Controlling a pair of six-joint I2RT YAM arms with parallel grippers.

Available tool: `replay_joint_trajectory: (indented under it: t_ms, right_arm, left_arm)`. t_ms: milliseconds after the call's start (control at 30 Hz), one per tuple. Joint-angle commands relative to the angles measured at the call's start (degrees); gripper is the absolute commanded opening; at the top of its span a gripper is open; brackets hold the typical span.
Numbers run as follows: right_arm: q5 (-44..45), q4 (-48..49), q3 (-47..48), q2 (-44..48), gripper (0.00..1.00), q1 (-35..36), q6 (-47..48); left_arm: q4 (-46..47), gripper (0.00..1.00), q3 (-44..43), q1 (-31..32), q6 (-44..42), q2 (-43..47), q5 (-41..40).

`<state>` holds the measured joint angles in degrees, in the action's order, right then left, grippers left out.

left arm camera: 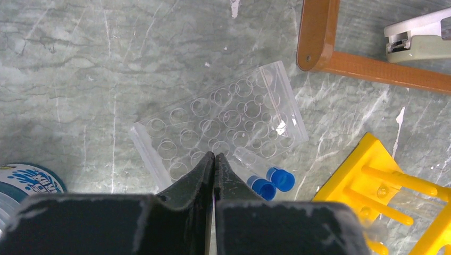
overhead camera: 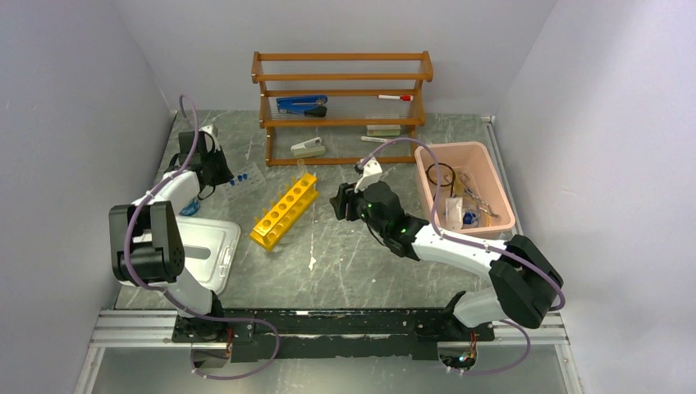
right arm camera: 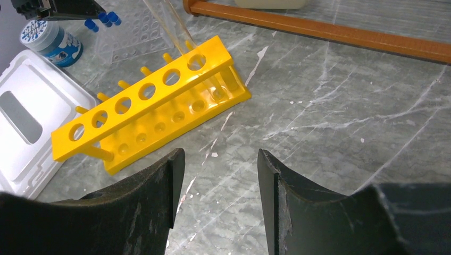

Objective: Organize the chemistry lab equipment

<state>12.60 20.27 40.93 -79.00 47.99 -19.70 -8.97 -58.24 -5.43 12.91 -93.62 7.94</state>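
Three blue-capped tubes (left arm camera: 271,179) stand upright in a clear well plate (left arm camera: 223,125). My left gripper (left arm camera: 214,157) is shut and empty, its tips over the plate's near edge just left of the tubes. It sits at the back left in the top view (overhead camera: 222,172). The yellow holed test-tube rack (overhead camera: 285,211) lies mid-table, with a thin clear tube (right arm camera: 178,29) leaning in its far end hole. My right gripper (right arm camera: 220,159) is open and empty, just right of the rack (right arm camera: 154,106), well above bare table.
A pink bin (overhead camera: 501,193) at the right holds a black wire ring, a clear bag and small items. The wooden shelf rack (overhead camera: 341,107) stands at the back with a blue stapler and marker. A white lid (overhead camera: 205,250) and a blue-white jar (left arm camera: 26,180) sit at the left.
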Motion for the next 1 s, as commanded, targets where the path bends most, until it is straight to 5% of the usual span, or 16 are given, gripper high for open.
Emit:
replay_joint_trajectory:
  t_ms: [0,267,600,800,967]
  right_arm:
    - [0.32,1.26,0.92,-0.52,0.56,-0.40,-0.32]
    - [0.15,1.27,1.00,-0.79,0.56,-0.41,-0.47]
    - [0.31,-3.35,4.19,-1.23,0.56,-0.39,-1.37]
    - [0.22,-8.20,6.49,-1.83,0.56,-0.42,-4.64]
    - [-2.36,-10.11,7.41,-2.89,0.55,-0.24,-6.48]
  left_arm:
    - [-0.52,0.08,0.71,-0.31,0.19,2.76,1.99]
    - [-0.61,0.10,1.05,-0.32,0.11,4.70,1.77]
    - [-11.12,0.41,-3.21,-0.28,2.69,13.45,-7.57]
    - [-22.98,0.63,2.36,-0.28,9.62,26.44,-14.99]
    - [-29.14,0.76,9.88,-0.29,15.06,35.65,-10.30]
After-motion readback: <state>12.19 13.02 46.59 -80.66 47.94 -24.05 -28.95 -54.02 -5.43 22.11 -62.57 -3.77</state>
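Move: The leftmost blue-capped vial stands in the clear plate right under the left hand's tips, its middle some 5 cm below; the other two vials are about 2 and 4 cm to the right, 1 and 2 cm farther out. The jar lies about 14 cm left and 5 back, the yellow rack 16 right and 9 back, the white lid 11 left and 22 back. From the right hand, the leftmost vial is roughly 33 cm left, 13 ahead and 11 below. The left hand's nearly shut fingertips come free of the leftmost vial's cap, easing about 2 cm almost straight up and starting to open. Then the hand speeds away from the plate, up and back together, towards the white lid's far edge, about 10 cm each way in all, fingers spreading wide and the wrist turning some 15 degrees counter-clockwise. ##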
